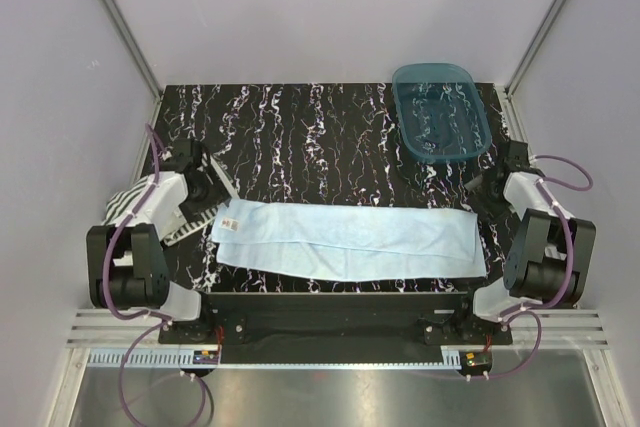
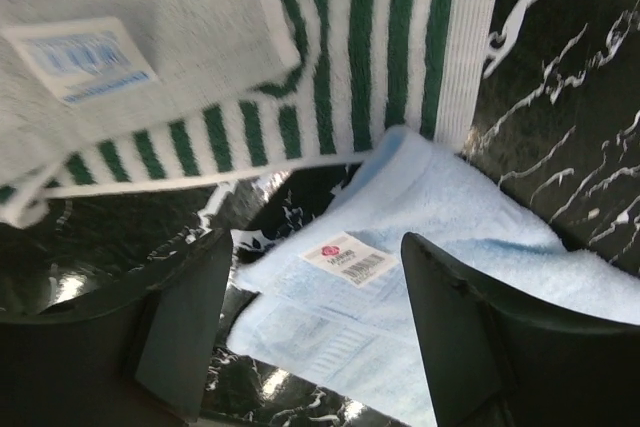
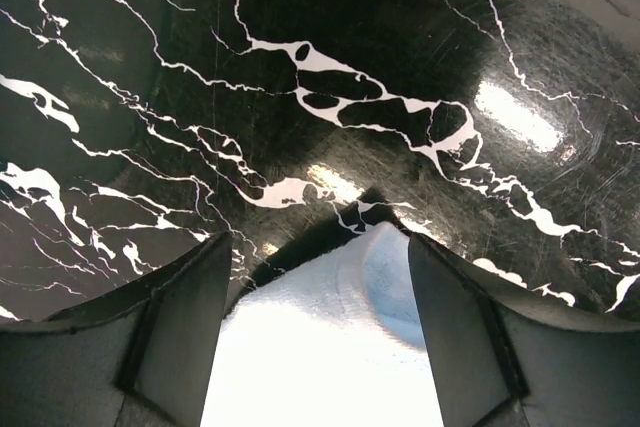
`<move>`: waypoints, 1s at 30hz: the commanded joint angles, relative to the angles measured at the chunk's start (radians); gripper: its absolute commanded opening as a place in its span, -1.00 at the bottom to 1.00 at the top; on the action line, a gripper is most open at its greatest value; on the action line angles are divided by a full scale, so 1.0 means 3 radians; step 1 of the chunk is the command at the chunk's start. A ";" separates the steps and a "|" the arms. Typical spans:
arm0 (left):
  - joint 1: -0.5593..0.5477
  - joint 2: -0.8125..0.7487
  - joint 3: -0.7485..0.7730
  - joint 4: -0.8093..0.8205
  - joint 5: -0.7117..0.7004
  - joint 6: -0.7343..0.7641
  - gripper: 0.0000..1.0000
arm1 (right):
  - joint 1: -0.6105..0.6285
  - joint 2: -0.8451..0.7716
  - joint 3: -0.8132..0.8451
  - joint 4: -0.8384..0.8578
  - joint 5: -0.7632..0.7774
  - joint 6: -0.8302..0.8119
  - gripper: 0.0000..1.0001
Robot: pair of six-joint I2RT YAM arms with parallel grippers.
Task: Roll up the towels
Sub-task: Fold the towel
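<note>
The light blue towel (image 1: 345, 237) lies flat in a long folded strip across the front of the black marble table (image 1: 300, 137). The green-and-white striped towel (image 1: 125, 202) lies bunched at the left edge, partly under my left arm. My left gripper (image 1: 215, 195) hovers open over the blue towel's left end (image 2: 470, 237), where a white barcode label (image 2: 347, 258) shows between the jaws (image 2: 315, 317); the striped towel (image 2: 380, 57) lies just beyond. My right gripper (image 1: 478, 197) is open at the right end, and the blue towel's corner (image 3: 330, 277) lies between its jaws (image 3: 320, 297) unpinched.
A translucent teal plastic tub (image 1: 432, 69) stands at the back right of the table. Grey walls with metal corner posts close in the table on three sides. The arms' bases sit along the near edge.
</note>
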 commanded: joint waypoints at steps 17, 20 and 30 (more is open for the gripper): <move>0.0001 -0.1304 -0.0385 -0.0008 0.0470 0.0344 0.47 | -0.0115 -0.1389 -0.0589 -0.0501 -0.0289 0.0035 0.64; -0.0024 -0.1406 -0.0431 0.0028 0.0512 0.0329 0.46 | -0.0115 -0.1651 -0.0752 -0.0574 -0.0575 0.0250 0.58; -0.0203 -0.1524 -0.0462 0.0043 0.0507 0.0324 0.47 | -0.0115 -0.1473 -0.0937 -0.0594 -0.0484 0.0297 -0.06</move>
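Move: The blue towel already lies folded once. For my right hand, the right end of the flap's free edge is about 11 cm back and 2 cm down, with the near-right corner some 15 cm back and the far-right corner almost under me. For my left, the towel's near-left corner is roughly 7 cm back and 3 cm down; the label is about 1 cm ahead, 2 cm right, and the striped towel's middle 14 cm left, 2 cm ahead. With both grippers already open, I draw back low over the folded towel and then lift. My right hand goes about 10 cm back and 5 cm left in all, rising around 6 cm, then sinking over the towel's right end towards the flap's free edge as its fingers half close. My left backs 3 cm or so, climbs 6 cm, drifts right and tips its fingers outward some 15 degrees, staying open. ##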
